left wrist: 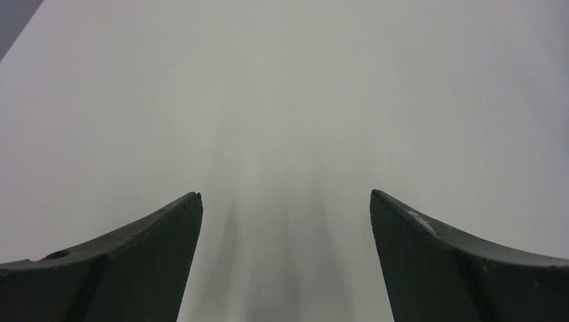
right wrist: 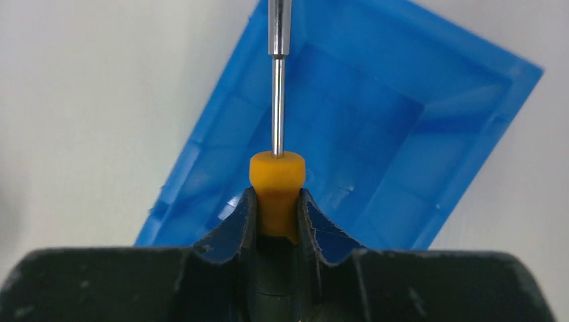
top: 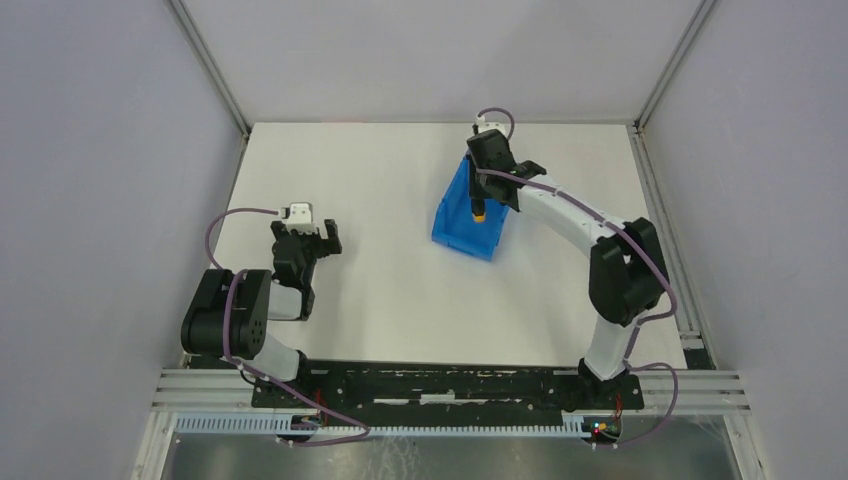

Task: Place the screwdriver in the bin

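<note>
The blue bin (top: 465, 222) stands on the white table right of centre; it also fills the right wrist view (right wrist: 416, 134). My right gripper (top: 480, 205) hangs over the bin and is shut on the screwdriver (top: 479, 211). In the right wrist view the gripper (right wrist: 277, 198) pinches the orange-yellow handle (right wrist: 277, 178), and the thin grey shaft (right wrist: 277, 100) points away over the bin's inside. The black part of the handle shows between the fingers. My left gripper (top: 322, 238) is open and empty over bare table at the left; its fingers (left wrist: 161, 255) stand wide apart.
The table (top: 400, 300) is walled by grey panels at left, back and right, with metal frame posts (top: 210, 65) at the back corners. A rail (top: 450, 385) with the arm bases runs along the near edge.
</note>
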`<state>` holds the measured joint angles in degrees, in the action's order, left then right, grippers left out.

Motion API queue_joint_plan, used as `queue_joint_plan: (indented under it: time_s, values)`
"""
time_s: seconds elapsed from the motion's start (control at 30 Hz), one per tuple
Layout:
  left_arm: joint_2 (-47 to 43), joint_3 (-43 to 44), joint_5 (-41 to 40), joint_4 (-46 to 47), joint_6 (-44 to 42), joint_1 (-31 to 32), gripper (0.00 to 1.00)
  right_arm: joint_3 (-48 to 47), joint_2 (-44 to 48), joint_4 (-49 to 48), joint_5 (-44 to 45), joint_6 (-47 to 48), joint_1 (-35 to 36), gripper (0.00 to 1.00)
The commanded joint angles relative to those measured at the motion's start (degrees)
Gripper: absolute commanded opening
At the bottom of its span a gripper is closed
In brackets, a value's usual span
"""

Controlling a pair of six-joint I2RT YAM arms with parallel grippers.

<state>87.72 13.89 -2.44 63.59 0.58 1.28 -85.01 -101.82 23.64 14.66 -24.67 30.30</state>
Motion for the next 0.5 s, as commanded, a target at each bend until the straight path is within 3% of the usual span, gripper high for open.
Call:
queue_joint_plan:
  time_s: [0.0, 0.07, 0.13, 0.27, 0.47]
  values:
    - [0.1, 0.53, 0.22, 2.68, 0.91, -0.31, 1.0, -1.22, -4.09, -0.32, 6.34, -0.75, 1.25, 0.0]
    - [0.09, 0.57, 0.24, 2.68, 0.91, -0.31, 1.0, -1.21, -6.4, -1.06, 5.81, -0.84, 1.75, 0.07]
    - [0.09, 0.59, 0.28, 2.68, 0.91, -0.31, 1.0, -2.0, -9.16, -1.05, 5.38, -0.91, 2.09, 0.3]
    - [0.12, 0.54, 0.24, 2.68, 0.91, -0.31, 1.0, -5.23, -12.85, 0.28, 5.15, -0.91, 2.1, 0.57]
    - [0.13, 0.52, 0.24, 2.68, 0.91, -0.31, 1.0, -8.41, -9.1, 2.02, 6.39, 0.71, 2.27, 0.62]
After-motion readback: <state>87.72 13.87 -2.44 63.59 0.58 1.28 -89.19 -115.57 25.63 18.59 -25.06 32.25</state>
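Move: The screwdriver is already pinched by its handle in my right hand, shaft forward, over the blue bin. The bin's middle is about 2 cm ahead, 2 cm to the right and 14 cm below that hand. Its left long wall is closer, some 5 cm to the left of my right hand and 4 cm farther out. From my idle left hand, the bin is about 9 cm ahead, 40 cm to the right and 4 cm lower. I sink my right hand almost straight down towards the bin, about 9 cm, fast at first and then easing, with the fingers tipping about 10 degrees more steeply downward. Over the lower part of the descent I open the fingers wide, letting go of the screwdriver's handle, and come up by just a touch at the end. ##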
